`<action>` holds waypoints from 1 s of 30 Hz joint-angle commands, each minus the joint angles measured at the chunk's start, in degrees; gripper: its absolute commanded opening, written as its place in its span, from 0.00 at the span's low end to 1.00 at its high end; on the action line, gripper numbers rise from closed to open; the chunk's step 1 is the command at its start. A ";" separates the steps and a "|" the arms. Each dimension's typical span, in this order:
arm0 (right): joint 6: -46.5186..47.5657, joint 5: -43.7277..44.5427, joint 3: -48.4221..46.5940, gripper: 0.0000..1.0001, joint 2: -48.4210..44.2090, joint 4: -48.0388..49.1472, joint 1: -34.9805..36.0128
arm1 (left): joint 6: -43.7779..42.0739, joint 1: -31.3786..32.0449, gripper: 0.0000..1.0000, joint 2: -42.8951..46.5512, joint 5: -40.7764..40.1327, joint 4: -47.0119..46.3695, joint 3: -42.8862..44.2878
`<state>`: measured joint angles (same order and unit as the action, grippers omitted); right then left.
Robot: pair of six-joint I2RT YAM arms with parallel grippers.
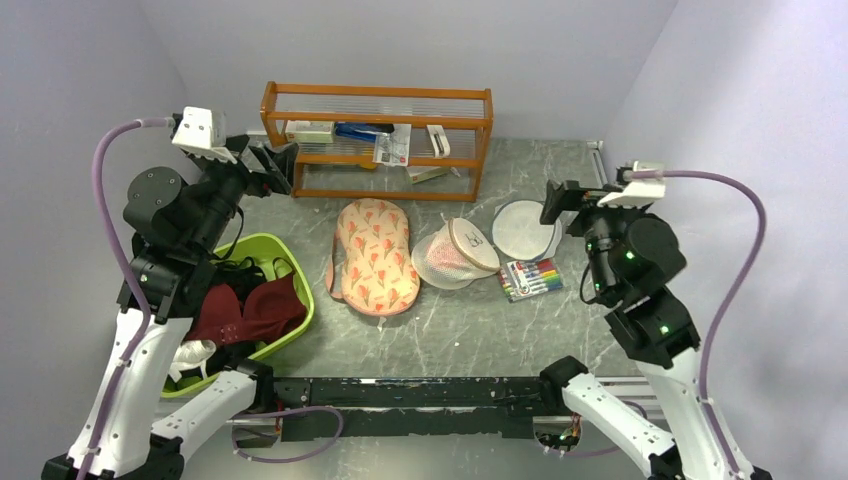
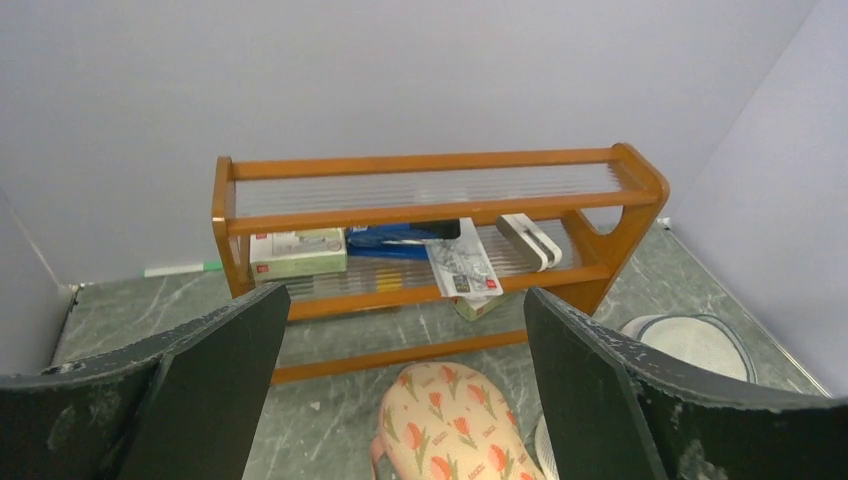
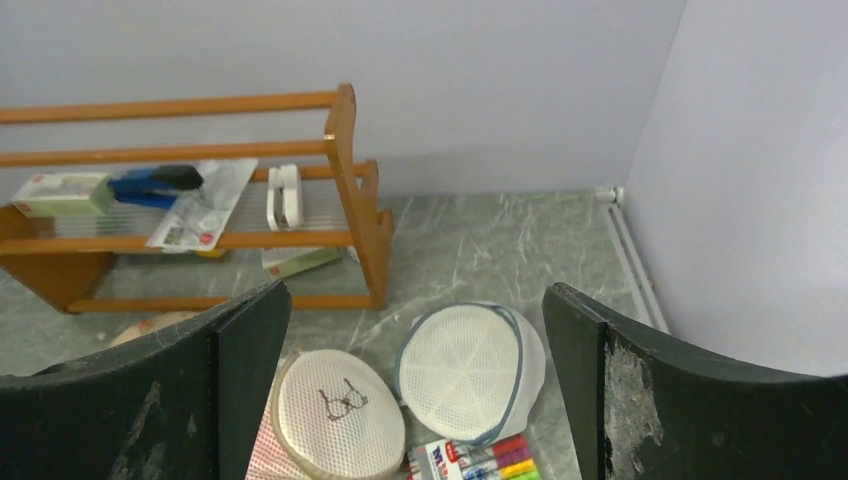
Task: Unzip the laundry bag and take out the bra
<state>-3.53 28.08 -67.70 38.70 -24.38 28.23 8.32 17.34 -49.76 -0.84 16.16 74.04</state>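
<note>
The laundry bag (image 1: 375, 258), peach-pink with orange-red flowers, lies flat and closed in the middle of the table; its far lobe shows low in the left wrist view (image 2: 455, 425). The bra is in the green basket. My left gripper (image 1: 278, 166) hangs open high over the back left, near the rack's left end and well behind the bag; nothing lies between its fingers (image 2: 405, 310). Over the right side of the table, my right gripper (image 1: 556, 203) is open and empty as well, above the mesh disc (image 3: 415, 300).
An orange wooden rack (image 1: 380, 140) with boxes and papers stands at the back wall. A green basket (image 1: 262, 245) at the left holds a dark maroon bra (image 1: 250, 310) and white cloth (image 1: 190, 355). Right of the laundry bag lie a white mesh dome bag (image 1: 455, 255), a round mesh disc (image 1: 525, 230) and a marker pack (image 1: 530, 278).
</note>
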 commanded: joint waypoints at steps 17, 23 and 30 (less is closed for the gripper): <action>-14.34 -15.26 23.89 1.00 1.24 14.12 -8.14 | 11.06 -9.53 0.99 -1.79 22.39 -4.81 -18.80; -16.37 -30.16 27.53 1.00 3.68 17.48 -8.77 | 10.00 -9.69 0.99 -4.97 28.85 -6.20 -23.91; -22.40 -42.70 27.35 1.00 15.23 23.05 -5.93 | 7.98 -8.48 0.99 -5.17 30.66 -5.69 -27.12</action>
<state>-21.50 -5.06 -40.45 48.82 -6.50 20.23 17.91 8.40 -55.92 26.06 13.02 47.72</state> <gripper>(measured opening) 0.996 0.994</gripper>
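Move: The tulip-print laundry bag lies about 12 cm right and 3 cm ahead of the left hand, some 43 cm below; the green basket is 12 cm left of that hand and 10 cm back, the shelf 12 cm right and 22 cm ahead. From the right hand, the bag is some 32 cm left, 8 cm ahead, 39 cm below; the mesh bag is 13 cm left and 8 ahead, the round white bag straight ahead 13 cm. Down and inward go both open hands through free air. The left sinks about 23 cm and drifts right towards the tulip-print bag, tipping its fingers some 30 degrees downward and swinging them clockwise. The right drops about 19 cm, first easing forward, then sweeping left towards the mesh bag and the tulip-print one beyond, turning counter-clockwise and tipping down. ##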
